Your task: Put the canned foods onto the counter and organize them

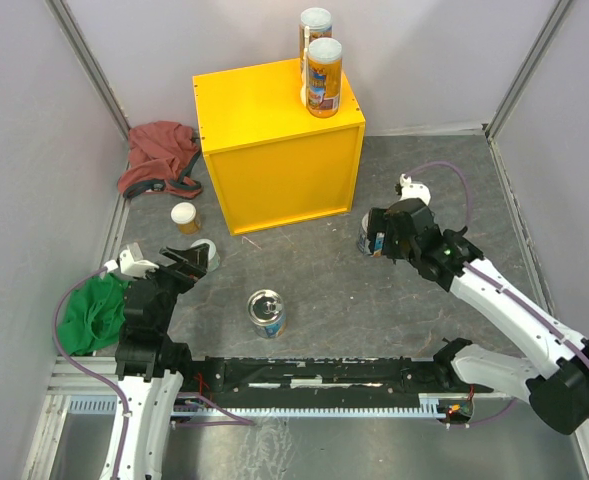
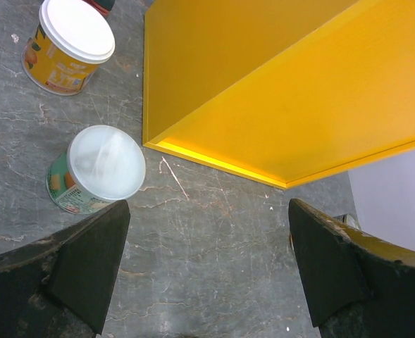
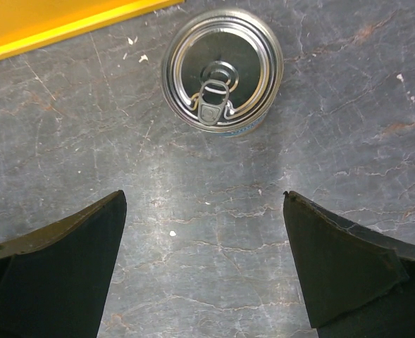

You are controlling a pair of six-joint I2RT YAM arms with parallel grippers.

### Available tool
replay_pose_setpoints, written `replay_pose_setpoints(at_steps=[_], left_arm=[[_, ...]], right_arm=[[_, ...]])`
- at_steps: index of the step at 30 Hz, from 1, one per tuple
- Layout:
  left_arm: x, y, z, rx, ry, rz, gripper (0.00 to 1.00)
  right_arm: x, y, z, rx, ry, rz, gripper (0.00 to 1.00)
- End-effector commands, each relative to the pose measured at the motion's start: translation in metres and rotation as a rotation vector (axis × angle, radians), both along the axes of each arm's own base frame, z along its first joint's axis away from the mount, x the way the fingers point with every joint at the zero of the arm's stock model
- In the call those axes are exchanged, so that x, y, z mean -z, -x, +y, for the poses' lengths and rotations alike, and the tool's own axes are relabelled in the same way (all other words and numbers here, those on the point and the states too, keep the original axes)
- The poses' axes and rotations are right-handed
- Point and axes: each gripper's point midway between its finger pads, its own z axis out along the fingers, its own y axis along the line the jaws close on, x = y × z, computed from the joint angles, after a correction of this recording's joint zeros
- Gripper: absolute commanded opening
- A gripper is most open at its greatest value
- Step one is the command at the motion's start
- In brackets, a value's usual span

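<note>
The counter (image 1: 274, 150) is a big yellow box, and two tall orange-labelled cans (image 1: 324, 78) (image 1: 315, 30) stand along its right side. A short white-lidded can (image 1: 185, 217) sits on the floor to the left of the box. A second short can (image 2: 106, 163), with a green label, lies just ahead of my open left gripper (image 2: 208, 225), off its left fingertip. One silver-topped tin (image 1: 267, 312) stands near the front middle. Another tin (image 3: 223, 69) rests by the box's right front corner, a little ahead of my open right gripper (image 3: 203, 211). Neither gripper holds anything.
A red cloth (image 1: 159, 158) lies crumpled at the back left against the wall, and a green cloth (image 1: 92, 312) beside my left arm. Grey walls close in both sides. The yellow box's front edge (image 3: 52, 28) runs just beyond the right-hand tin.
</note>
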Motion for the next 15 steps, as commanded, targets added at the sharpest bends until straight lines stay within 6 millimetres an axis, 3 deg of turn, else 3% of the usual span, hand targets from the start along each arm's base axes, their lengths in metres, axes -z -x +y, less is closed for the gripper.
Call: replay_pose_setpoints(at_steps=[1, 15], left_arm=[[-0.009, -0.002, -0.001, 0.003, -0.002, -0.021, 0.99], [-0.006, -0.002, 0.003, -0.009, -0.031, -0.012, 0.99]], right_arm=[[0.006, -0.012, 0.008, 0.015, -0.024, -0.023, 0.99], [0.037, -0.044, 0.011, 0.038, 0.080, 0.008, 0.99]])
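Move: The can with the blue label stands about 7 cm ahead of the open right hand, neither left nor right of it, its middle some 9 cm lower. Beyond it, the yellow box's near right foot corner lies 15 cm ahead and 4 cm left; the other can is 13 cm back and 21 cm left. From the left hand the blue-label can lies about 34 cm right and 10 cm ahead, 9 cm lower. Fingers staying wide open, the right hand sinks about 5 cm and eases 2 cm forward towards the blue-label can. ##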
